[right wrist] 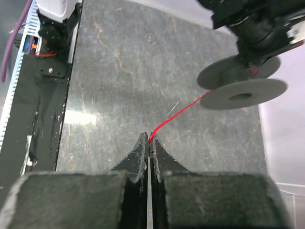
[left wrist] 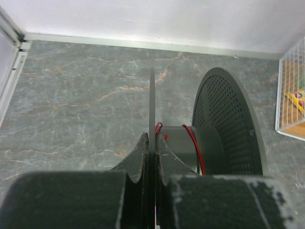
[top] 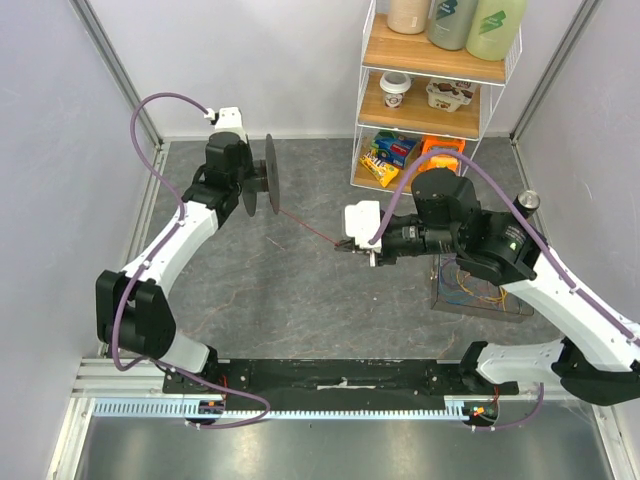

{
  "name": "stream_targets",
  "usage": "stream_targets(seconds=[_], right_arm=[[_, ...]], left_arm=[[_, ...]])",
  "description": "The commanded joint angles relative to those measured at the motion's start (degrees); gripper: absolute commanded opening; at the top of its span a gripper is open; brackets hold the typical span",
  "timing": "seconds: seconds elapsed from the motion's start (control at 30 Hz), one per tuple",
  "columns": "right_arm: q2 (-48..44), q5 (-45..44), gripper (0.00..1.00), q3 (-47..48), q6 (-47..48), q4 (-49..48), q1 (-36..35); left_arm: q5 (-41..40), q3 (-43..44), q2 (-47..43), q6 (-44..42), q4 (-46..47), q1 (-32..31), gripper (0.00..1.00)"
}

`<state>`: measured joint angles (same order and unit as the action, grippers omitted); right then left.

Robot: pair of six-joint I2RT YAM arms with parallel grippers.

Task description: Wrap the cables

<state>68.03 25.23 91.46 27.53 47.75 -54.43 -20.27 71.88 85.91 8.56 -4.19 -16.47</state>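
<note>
A dark grey spool hangs above the table at the back left. My left gripper is shut on the thin edge of its near flange. In the left wrist view a red cable loops around the hub, in front of the perforated far flange. From the spool the red cable runs taut to my right gripper at mid table. In the right wrist view that gripper is shut on the end of the red cable, and the spool shows at upper right.
Behind my right arm a small board carries loose orange, yellow and blue cables. A white wire rack with bottles, cups and snack packs stands at the back right. Walls and aluminium rails close the left, right and back sides.
</note>
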Motion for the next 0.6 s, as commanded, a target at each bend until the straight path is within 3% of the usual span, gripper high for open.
stream_targets(seconds=[0.0,0.33,0.57], right_arm=[[1.2,-0.4,0.00,5.7,-2.5,-6.4,-0.9],[4.7,-9.0,0.00,10.8,-3.0,-18.1,-0.9],[8.5,-16.3,0.00,13.6,-1.5,-24.0,-0.9]], left_arm=[[4.7,-1.9,-5.0,-3.4,6.0,0.5,0.02],[17.2,-8.6,-9.7,-7.2,7.0,-0.4,0.01],[22.5,-13.3,-13.5,-11.0,7.5,-4.3,0.02]])
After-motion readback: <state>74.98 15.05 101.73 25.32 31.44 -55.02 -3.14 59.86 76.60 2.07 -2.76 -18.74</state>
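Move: My left hand already pinches the spool by the rim of its near flange. The spool's middle lies about 5 cm ahead of that hand, 4 cm to its right and 3 cm lower. From my right hand, which holds the red cable, the spool's middle is some 30 cm ahead, 18 cm to its left and 14 cm below. The yellow snack bag is roughly 15 cm ahead of my left hand, 33 cm to its right and 24 cm lower. I keep the red cable pinched and sweep my right hand up about 10 cm, then more and more forward and somewhat left, tipping its fingers upward, to carry the cable over the spool. Meanwhile my left hand keeps its grip on the flange and brings the spool back and right towards the cable, sinking a little and turning about 20 degrees clockwise. ##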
